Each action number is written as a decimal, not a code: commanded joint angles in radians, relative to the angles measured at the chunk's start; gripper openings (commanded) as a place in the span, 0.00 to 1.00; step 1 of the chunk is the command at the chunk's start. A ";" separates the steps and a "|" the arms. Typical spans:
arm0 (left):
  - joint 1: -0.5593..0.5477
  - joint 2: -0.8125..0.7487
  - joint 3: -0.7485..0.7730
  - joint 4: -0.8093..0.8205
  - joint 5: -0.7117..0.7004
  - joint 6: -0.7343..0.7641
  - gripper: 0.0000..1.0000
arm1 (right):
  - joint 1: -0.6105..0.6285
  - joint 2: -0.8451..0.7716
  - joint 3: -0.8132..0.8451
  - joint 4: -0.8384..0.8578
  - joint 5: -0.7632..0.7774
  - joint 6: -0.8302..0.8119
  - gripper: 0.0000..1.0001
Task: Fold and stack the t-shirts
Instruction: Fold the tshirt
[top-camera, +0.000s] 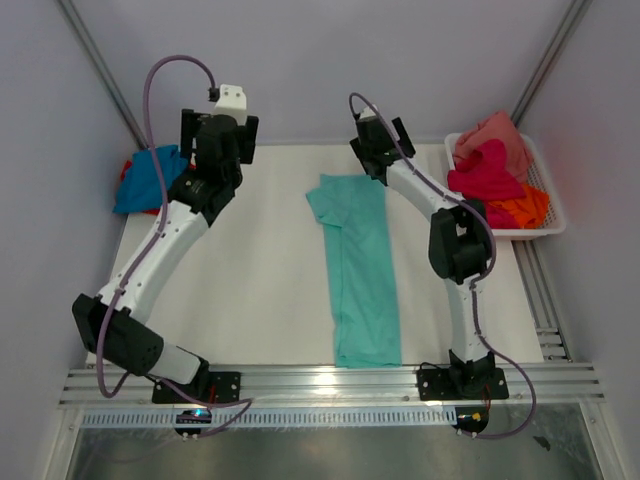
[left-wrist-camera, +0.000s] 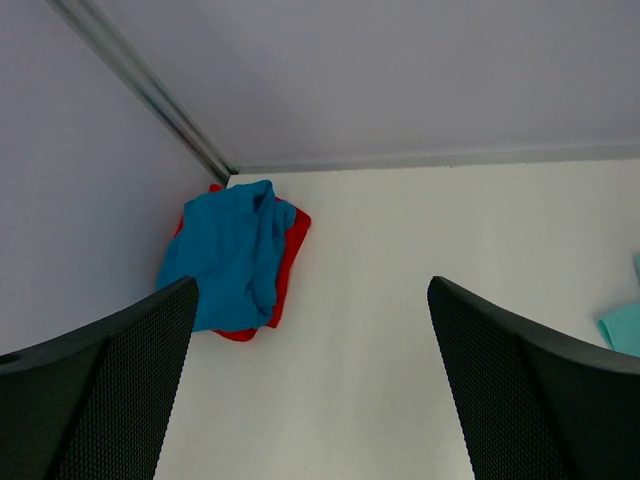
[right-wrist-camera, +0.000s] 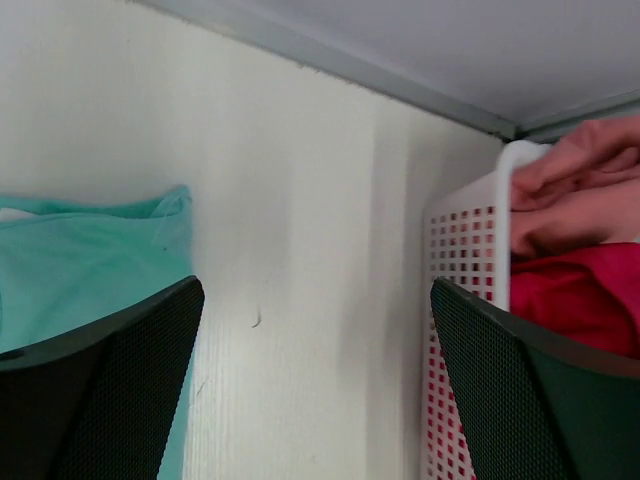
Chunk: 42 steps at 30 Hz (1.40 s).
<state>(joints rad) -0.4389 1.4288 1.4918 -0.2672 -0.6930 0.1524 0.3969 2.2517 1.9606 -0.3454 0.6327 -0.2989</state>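
A mint-teal t-shirt (top-camera: 360, 270) lies on the table as a long narrow strip from the front edge to the back, one sleeve sticking out at its far left. My right gripper (top-camera: 382, 140) hangs open just beyond its far right corner, between the shirt (right-wrist-camera: 90, 260) and the basket, nothing between its fingers (right-wrist-camera: 100, 380). In the far left corner a blue t-shirt (top-camera: 150, 178) lies folded on a red one (left-wrist-camera: 290, 240). Just right of them, my left gripper (top-camera: 218, 135) is open and empty. More t-shirts fill the basket: salmon pink (top-camera: 495, 135), magenta (top-camera: 485, 175), orange (top-camera: 520, 208).
A white mesh basket (top-camera: 548, 215) stands at the back right corner, its wall (right-wrist-camera: 465, 270) close to my right gripper. Grey walls enclose the table on three sides. A metal rail (top-camera: 330, 380) with both arm bases runs along the front edge.
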 joint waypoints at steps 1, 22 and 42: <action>0.048 0.090 0.119 -0.024 0.136 -0.099 0.99 | -0.006 -0.233 -0.098 0.166 0.019 0.046 0.99; 0.144 0.182 -0.004 -0.186 0.832 -0.198 0.99 | -0.004 -0.670 -0.712 -0.195 -0.748 -0.065 0.99; 0.585 0.315 0.030 -0.010 1.030 -0.577 0.99 | 0.140 -0.777 -1.022 0.137 -0.605 -0.023 0.99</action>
<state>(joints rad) 0.0986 1.7172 1.4937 -0.2871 0.2298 -0.3504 0.5346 1.5181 0.9539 -0.2874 0.0051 -0.2970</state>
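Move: Over the far right end of the half-folded t-shirt hangs the right hand; the shirt's middle lies about 27 cm back, 8 cm to its left and 12 cm below it. The basket stands roughly 27 cm to this hand's right and 7 cm back. From the left hand, the shirt's middle is some 12 cm back, 32 cm right and 34 cm below; the blue folded stack is about 10 cm ahead, 18 cm left and 33 cm below. Rising about 12 cm first, the open right hand swings back some 25 cm along the t-shirt and sinks low over its middle, drifting left while turning counter-clockwise and tipping fingers down. The empty left hand reaches forward, drops back and rightward, then swings forward-left towards the blue stack, its left side rolling down; its fingers stay open. ##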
